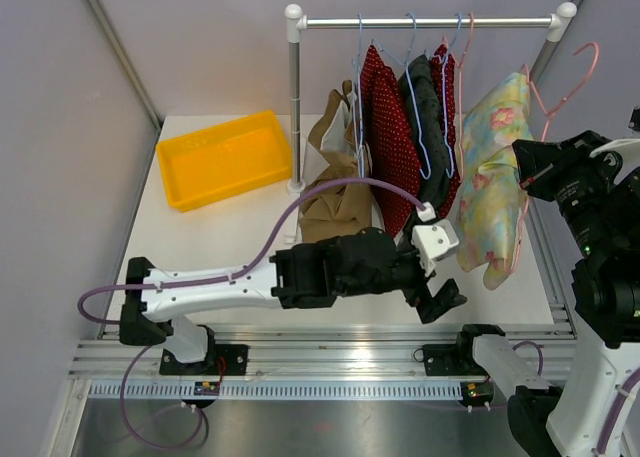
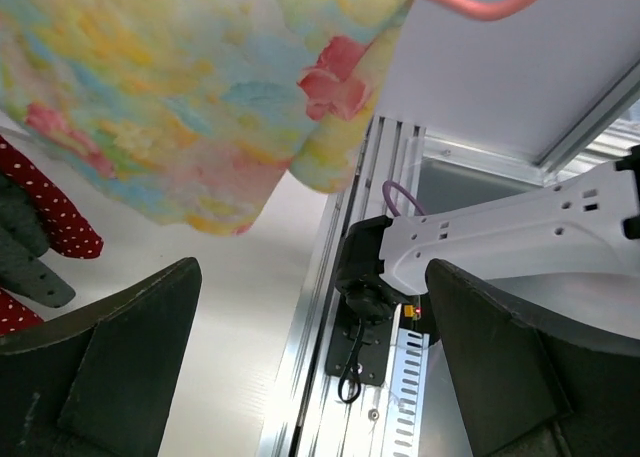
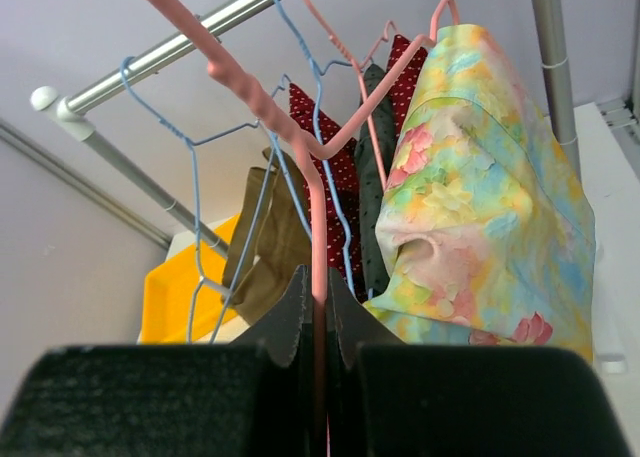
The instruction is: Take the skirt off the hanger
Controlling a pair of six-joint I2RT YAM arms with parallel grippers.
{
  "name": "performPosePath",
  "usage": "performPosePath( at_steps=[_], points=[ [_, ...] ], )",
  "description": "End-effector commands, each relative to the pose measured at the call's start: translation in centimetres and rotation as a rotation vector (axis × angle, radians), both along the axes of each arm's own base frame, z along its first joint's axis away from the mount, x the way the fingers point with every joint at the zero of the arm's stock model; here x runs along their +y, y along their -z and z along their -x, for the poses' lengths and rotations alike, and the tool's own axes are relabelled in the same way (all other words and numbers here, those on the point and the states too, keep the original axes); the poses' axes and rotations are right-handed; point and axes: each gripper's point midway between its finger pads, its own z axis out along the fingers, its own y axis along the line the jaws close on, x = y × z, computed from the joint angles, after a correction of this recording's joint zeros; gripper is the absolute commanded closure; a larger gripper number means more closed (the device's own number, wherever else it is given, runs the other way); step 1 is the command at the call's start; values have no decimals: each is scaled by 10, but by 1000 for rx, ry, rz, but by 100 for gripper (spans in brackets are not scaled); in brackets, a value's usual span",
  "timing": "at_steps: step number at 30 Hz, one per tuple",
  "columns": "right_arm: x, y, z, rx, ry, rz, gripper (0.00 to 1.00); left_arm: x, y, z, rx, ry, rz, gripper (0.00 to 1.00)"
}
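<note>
The skirt (image 1: 490, 177) is pastel floral cloth, yellow, blue and pink, draped over a pink wire hanger (image 1: 570, 82) that is off the rail, to the right of it. My right gripper (image 1: 525, 167) is shut on the hanger; in the right wrist view the pink wire (image 3: 318, 227) runs straight between the closed fingers of my right gripper (image 3: 318, 287), and the skirt (image 3: 480, 207) hangs to its right. My left gripper (image 1: 440, 297) is open, low and in front of the skirt's hem. From the left wrist, the skirt (image 2: 180, 97) hangs above the empty left gripper (image 2: 312, 277).
A clothes rail (image 1: 430, 22) on a white post (image 1: 294, 107) carries blue hangers with a red dotted garment (image 1: 390, 137), a dark one (image 1: 430, 127) and a tan one (image 1: 335, 177). A yellow bin (image 1: 225, 159) sits at the back left. An aluminium rail (image 1: 330, 357) runs along the near edge.
</note>
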Motion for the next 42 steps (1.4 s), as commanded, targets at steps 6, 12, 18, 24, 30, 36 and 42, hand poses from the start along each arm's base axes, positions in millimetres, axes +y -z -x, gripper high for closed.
performPosePath(
  at_steps=[6,12,18,24,30,36,42],
  points=[
    [21,-37,35,-103,-103,-63,100,-28,-28,-22,-84,-153,100,1],
    [26,-49,53,-125,-129,-80,100,-22,-21,-58,-148,-354,85,1],
    [30,-53,63,-126,-151,-96,100,-33,-28,-70,-176,-372,96,1],
    [29,-55,66,-133,-143,-92,100,-49,-41,-48,-137,-240,150,1],
    [33,-61,68,-145,-167,-100,100,-50,-50,-52,-144,-254,187,38],
    [32,-54,59,-126,-161,-94,100,-35,-58,-68,-153,-350,192,100],
    [11,-26,29,-52,-51,-44,100,51,-31,-67,-209,-582,7,100]
  ],
)
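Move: The floral skirt, hung on the pink hanger in the right fingers, has its middle about 16 cm ahead of the wide-open left hand, 8 cm to its right and a little above it, some 4 cm; from the right hand it lies about 3 cm ahead, 3 cm left and 11 cm below. From the left hand, the dark green garment hangs roughly 26 cm straight ahead and the smaller red dotted one about 28 cm ahead and 4 cm right, both some 5 cm lower. While the right hand keeps its grip on the hanger and draws it back about 6 cm, a little up and left, to bring the skirt nearer, the open left hand dips slightly, then reaches about 6 cm forward and some 5 cm right to the skirt's lower left part, turning about 15 degrees counter-clockwise, and shuts on the cloth. With the cloth pinched, the left hand starts back to the left by about 3 cm, sinking slightly and turning a little further counter-clockwise, as the right hand eases about 1.5 cm forward and down. ##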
